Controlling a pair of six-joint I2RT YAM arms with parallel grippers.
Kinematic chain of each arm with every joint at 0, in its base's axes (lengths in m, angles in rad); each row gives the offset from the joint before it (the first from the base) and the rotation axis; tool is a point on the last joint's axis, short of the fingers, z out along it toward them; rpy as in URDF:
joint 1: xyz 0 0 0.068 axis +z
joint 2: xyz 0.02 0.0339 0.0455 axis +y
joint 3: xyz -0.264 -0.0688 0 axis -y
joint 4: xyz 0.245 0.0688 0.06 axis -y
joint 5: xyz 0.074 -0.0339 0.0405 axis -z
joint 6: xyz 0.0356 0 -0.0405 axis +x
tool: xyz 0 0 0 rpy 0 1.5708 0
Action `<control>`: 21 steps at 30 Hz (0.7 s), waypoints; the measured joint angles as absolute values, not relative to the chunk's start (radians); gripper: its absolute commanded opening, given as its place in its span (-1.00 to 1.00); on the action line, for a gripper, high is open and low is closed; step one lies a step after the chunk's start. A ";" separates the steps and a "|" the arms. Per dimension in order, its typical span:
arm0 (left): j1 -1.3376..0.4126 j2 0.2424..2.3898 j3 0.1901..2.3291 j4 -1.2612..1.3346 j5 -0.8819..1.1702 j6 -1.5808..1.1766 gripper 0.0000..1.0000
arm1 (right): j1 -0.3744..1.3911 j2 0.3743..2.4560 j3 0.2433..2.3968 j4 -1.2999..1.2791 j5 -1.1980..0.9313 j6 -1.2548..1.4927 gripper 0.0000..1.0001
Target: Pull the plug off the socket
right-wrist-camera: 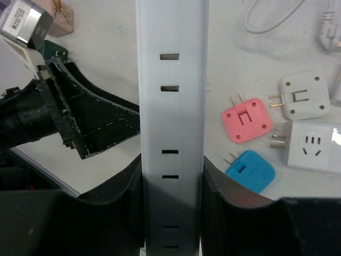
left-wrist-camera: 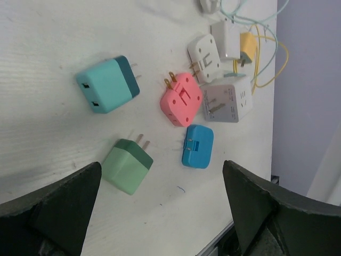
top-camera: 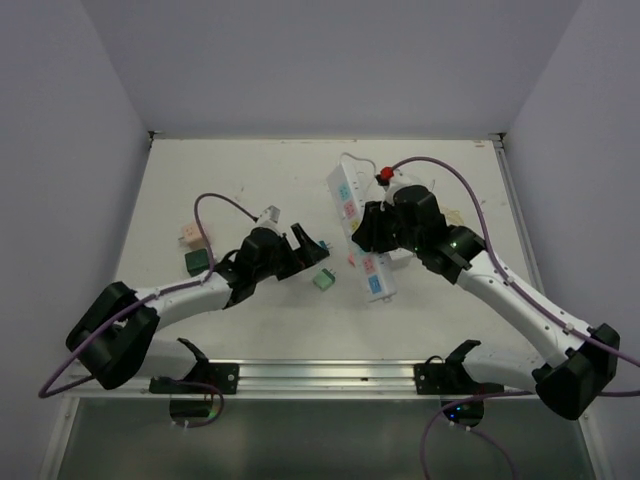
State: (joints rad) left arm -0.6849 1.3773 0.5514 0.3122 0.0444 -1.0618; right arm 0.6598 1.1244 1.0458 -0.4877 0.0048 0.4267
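Observation:
The socket, a long white power strip (top-camera: 372, 268) with pink and blue outlet faces, is held up in the air right of the table's middle. My right gripper (top-camera: 365, 232) is shut across its middle. In the right wrist view the strip (right-wrist-camera: 171, 80) runs up between my fingers (right-wrist-camera: 123, 192), showing pairs of slots. No plug shows seated in the parts of the strip that I can see. My left gripper (top-camera: 305, 245) is open and empty just left of the strip. In the left wrist view its gripper (left-wrist-camera: 160, 213) stands wide apart over a table with loose adapters.
Loose adapters lie around: a light green cube (top-camera: 323, 280) (left-wrist-camera: 128, 165), teal (left-wrist-camera: 106, 84), pink (left-wrist-camera: 181, 100) (right-wrist-camera: 246, 119), blue (left-wrist-camera: 197, 145) (right-wrist-camera: 250, 170), and white ones (left-wrist-camera: 226, 101) (right-wrist-camera: 303, 96). A pink cube (top-camera: 188, 235) and a dark green cube (top-camera: 197, 261) sit far left. A white cord (right-wrist-camera: 272, 16) loops behind.

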 measured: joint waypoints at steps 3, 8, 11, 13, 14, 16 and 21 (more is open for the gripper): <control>-0.628 1.277 0.582 0.176 0.018 -1.032 0.99 | 0.660 1.206 1.101 -0.474 -0.027 0.435 -1.00; -0.513 1.089 0.653 -0.063 -0.076 -0.951 0.99 | 0.670 1.361 1.206 -0.462 -0.071 0.458 -1.00; -0.463 0.970 0.711 -0.192 -0.128 -0.880 0.99 | 0.702 1.465 1.295 -0.442 -0.071 0.469 -1.00; -0.444 0.908 0.760 -0.270 -0.166 -0.823 0.99 | 0.733 1.536 1.360 -0.424 -0.072 0.473 -1.00; -0.437 0.883 0.783 -0.300 -0.186 -0.798 0.99 | 0.749 1.570 1.393 -0.411 -0.072 0.476 -1.00; -0.432 0.838 0.816 -0.344 -0.231 -0.747 0.99 | 0.777 1.645 1.464 -0.390 -0.071 0.478 -1.00; -0.432 0.694 0.818 -0.425 -0.348 -0.624 0.99 | 0.826 1.817 1.602 -0.306 -0.064 0.483 -1.00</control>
State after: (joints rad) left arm -0.4320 0.6937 0.8185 -0.4248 -0.3477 -0.6235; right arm 0.8265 1.8172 1.6020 -0.3061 -0.0643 0.4831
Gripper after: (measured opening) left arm 0.994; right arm 0.379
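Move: The right hand already holds the emptied socket strip about 21 cm above the table. Bare table at the far left lies roughly 22 cm ahead and 28 cm left of it; the teal plug is about 11 cm ahead and 11 cm left, the pink plug 9 cm ahead. For the empty left hand, that patch is some 21 cm ahead, 14 cm left and 8 cm down; the light green plug lies 1 cm ahead, 4 cm right, 7 cm down. Still pinching the socket strip near its middle, the right hand sweeps it about 19 cm left and 7 or 8 cm forward at nearly level height, turning it some 10 degrees counter-clockwise. The open, empty left hand clears the way, swinging roughly 20 cm left and 17 cm up, away from the light green plug, its fingers tipping up and turning counter-clockwise. ##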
